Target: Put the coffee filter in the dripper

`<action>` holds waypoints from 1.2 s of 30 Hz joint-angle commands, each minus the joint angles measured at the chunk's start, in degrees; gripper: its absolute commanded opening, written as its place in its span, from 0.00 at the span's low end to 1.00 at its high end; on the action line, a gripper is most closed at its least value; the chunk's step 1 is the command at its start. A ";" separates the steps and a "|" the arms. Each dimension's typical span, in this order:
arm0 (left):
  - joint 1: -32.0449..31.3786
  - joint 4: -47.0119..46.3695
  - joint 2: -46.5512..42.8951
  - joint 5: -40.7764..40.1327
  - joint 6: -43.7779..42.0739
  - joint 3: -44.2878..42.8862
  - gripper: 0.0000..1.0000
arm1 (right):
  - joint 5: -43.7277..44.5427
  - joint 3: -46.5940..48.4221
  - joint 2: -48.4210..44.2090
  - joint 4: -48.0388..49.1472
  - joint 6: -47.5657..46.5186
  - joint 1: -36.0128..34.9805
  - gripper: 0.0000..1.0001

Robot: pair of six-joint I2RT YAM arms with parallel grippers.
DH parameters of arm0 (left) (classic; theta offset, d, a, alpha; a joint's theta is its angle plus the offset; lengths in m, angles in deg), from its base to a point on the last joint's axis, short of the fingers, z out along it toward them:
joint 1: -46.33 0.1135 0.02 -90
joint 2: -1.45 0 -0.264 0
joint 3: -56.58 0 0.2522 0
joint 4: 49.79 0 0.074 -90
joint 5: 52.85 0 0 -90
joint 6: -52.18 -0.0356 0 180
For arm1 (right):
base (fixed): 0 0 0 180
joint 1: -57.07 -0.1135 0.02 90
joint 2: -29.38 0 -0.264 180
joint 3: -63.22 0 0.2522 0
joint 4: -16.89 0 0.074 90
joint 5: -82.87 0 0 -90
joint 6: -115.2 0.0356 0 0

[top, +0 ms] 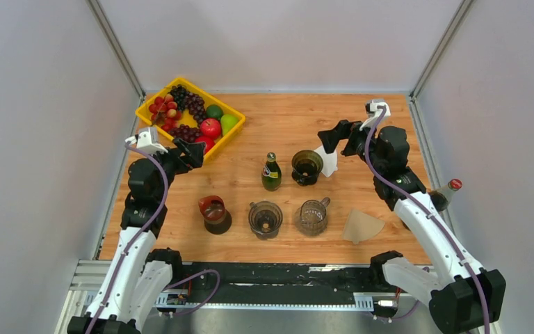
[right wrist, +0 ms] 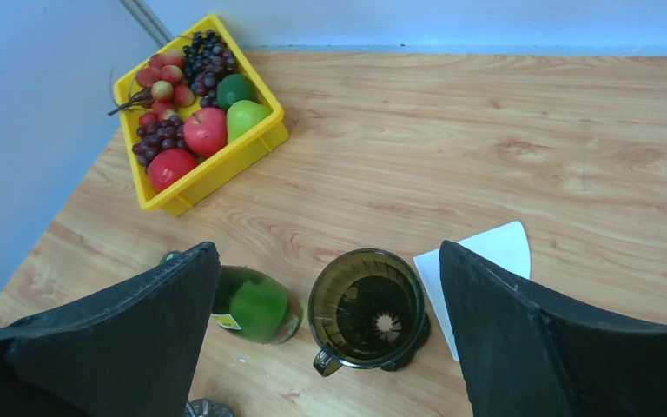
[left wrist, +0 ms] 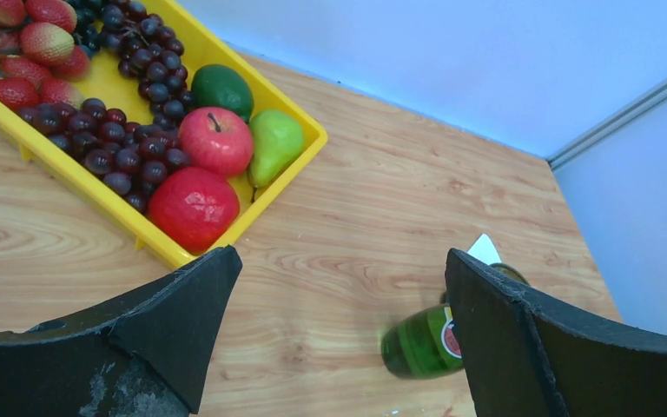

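A dark olive glass dripper stands mid-table, empty, seen from above in the right wrist view. A white paper coffee filter lies flat on the table touching the dripper's right side. A brown paper filter lies near the front right. My right gripper is open and empty, hovering above the dripper and white filter. My left gripper is open and empty, near the yellow tray's front edge.
A yellow tray of fruit sits back left. A green bottle stands just left of the dripper. Three more drippers, red, grey and clear, line the front. A red-capped bottle stands at the right edge.
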 commanded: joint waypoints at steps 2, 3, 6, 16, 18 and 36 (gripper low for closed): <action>0.15 -2.42 -1.13 1.91 -1.16 0.35 1.00 | 5.75 0.68 -0.96 -1.15 2.01 0.01 1.00; 0.19 -2.36 -1.20 2.09 -1.12 0.45 1.00 | 5.95 0.68 -1.02 -1.71 2.08 0.03 1.00; 0.21 -2.06 -1.54 2.20 -1.18 0.41 1.00 | 6.77 0.39 -1.44 -3.10 1.64 0.04 1.00; 0.21 -2.02 -2.42 0.83 -0.17 1.05 1.00 | 7.21 -2.86 -6.19 -3.63 1.77 0.01 1.00; 0.23 -2.52 -2.42 1.20 0.23 1.22 1.00 | 7.58 -3.55 -6.97 -3.75 1.92 -0.01 1.00; 0.17 -3.80 0.30 6.46 3.75 2.59 1.00 | 3.74 -7.08 -5.17 -6.95 6.67 -0.03 1.00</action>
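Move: The brown filter lies flat on the table, about 17 cm back and 13 cm to the right of the right hand, some 27 cm below it. The dark dripper stands about 2 cm ahead and 4 cm to the left of that hand, the white filter 6 cm ahead and 4 cm right, and the clear mug 15 cm back and 3 cm left. From the left hand the brown filter lies about 48 cm right and 13 cm back. Heading down, back and to its right, broadly towards the brown filter, the empty right hand travels some 6 cm, touching nothing. It first slips right and down with a slight clockwise turn, then draws back, then sinks faster while the fingers tip about 5 degrees further down and stay wide open. ##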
